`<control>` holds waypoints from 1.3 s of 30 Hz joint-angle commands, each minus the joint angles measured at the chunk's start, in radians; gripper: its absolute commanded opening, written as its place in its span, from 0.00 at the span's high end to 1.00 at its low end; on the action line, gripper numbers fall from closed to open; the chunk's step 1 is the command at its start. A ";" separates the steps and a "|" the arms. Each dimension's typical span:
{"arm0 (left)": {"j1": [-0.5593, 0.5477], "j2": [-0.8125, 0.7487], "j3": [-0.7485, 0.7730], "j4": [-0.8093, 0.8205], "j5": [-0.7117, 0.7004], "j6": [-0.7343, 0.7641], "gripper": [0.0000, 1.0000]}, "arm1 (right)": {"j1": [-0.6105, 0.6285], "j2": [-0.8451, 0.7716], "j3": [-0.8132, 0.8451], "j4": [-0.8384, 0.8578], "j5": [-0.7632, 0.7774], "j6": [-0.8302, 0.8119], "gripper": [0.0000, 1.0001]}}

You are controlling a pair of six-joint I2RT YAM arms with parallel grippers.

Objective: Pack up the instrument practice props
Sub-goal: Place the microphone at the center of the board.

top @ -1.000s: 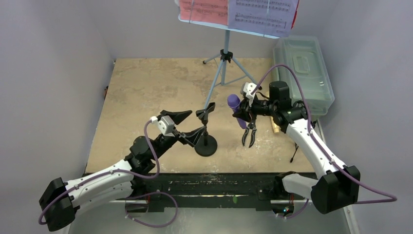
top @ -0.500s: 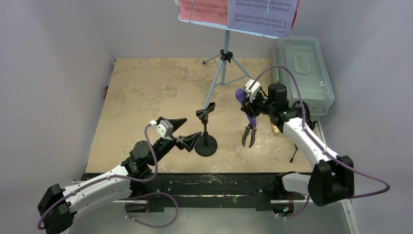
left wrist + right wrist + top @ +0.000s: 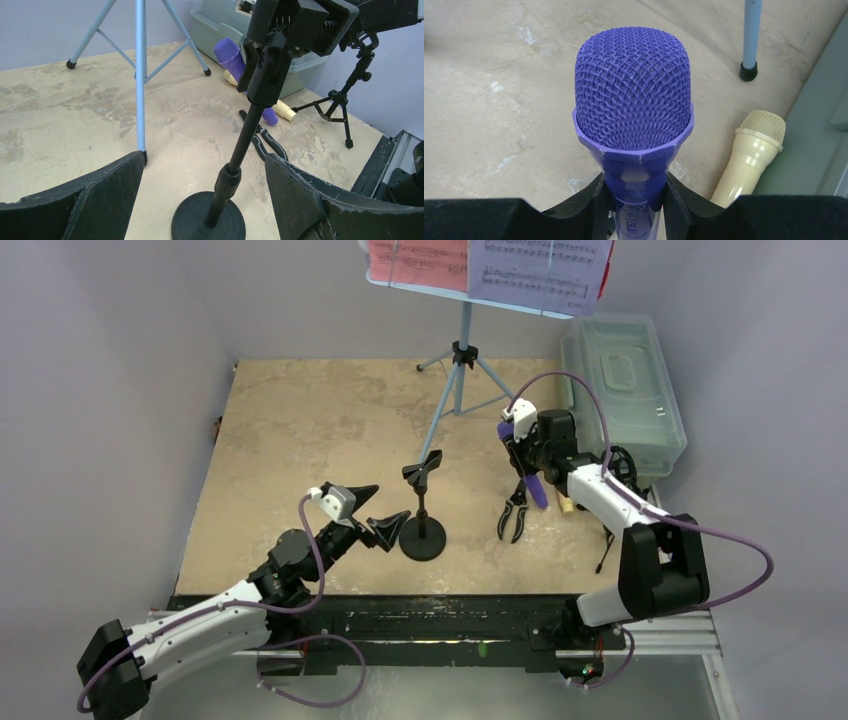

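My right gripper is shut on the neck of the purple microphone, held above the table near the translucent box. The cream microphone lies on the table beside that box. The black round-base pole stands upright mid-table with an empty clip on top. My left gripper is open, held up at the pole's near-left, its fingers apart from the pole. The black mic tripod stands at the right. The light-blue music desk holds red and lavender pages.
The translucent grey-green box, lid shut, sits at the back right against the wall. A black two-handled object lies on the table between the pole and the cream microphone. The music stand's legs spread behind the pole.
The right arm has carried the purple microphone back and right toward the box, turning it. The left gripper has drawn back and down a little from the pole.
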 commanded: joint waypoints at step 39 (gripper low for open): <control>-0.001 -0.011 -0.003 -0.005 -0.019 -0.030 0.06 | -0.004 0.142 0.015 0.179 0.398 0.054 0.37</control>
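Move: The right hand grips the purple microphone by its neck; the spot on the board where its middle is to lie is about 5 cm back, 5 cm to the right and 6 cm below. Beyond that spot, 7 cm farther right and level with it, lies the cream microphone; the pliers lie about 13 cm back and 2 cm right of the hand. A music-stand foot stands some 8 cm ahead and 7 cm right. From the left hand the spot is roughly 30 cm right, 8 cm ahead. The right hand carries the purple microphone right, a little forward and down towards the open strip of board beside the cream microphone, turning about 20 degrees clockwise and rolling slightly left side down as the head end is lowered. Partway there the fingers open and let go of the neck, then the hand goes on some 3 cm more to the right and about 1 cm lower, stopping low with the fingers open between the two microphones, about 6 cm right of where it began. ##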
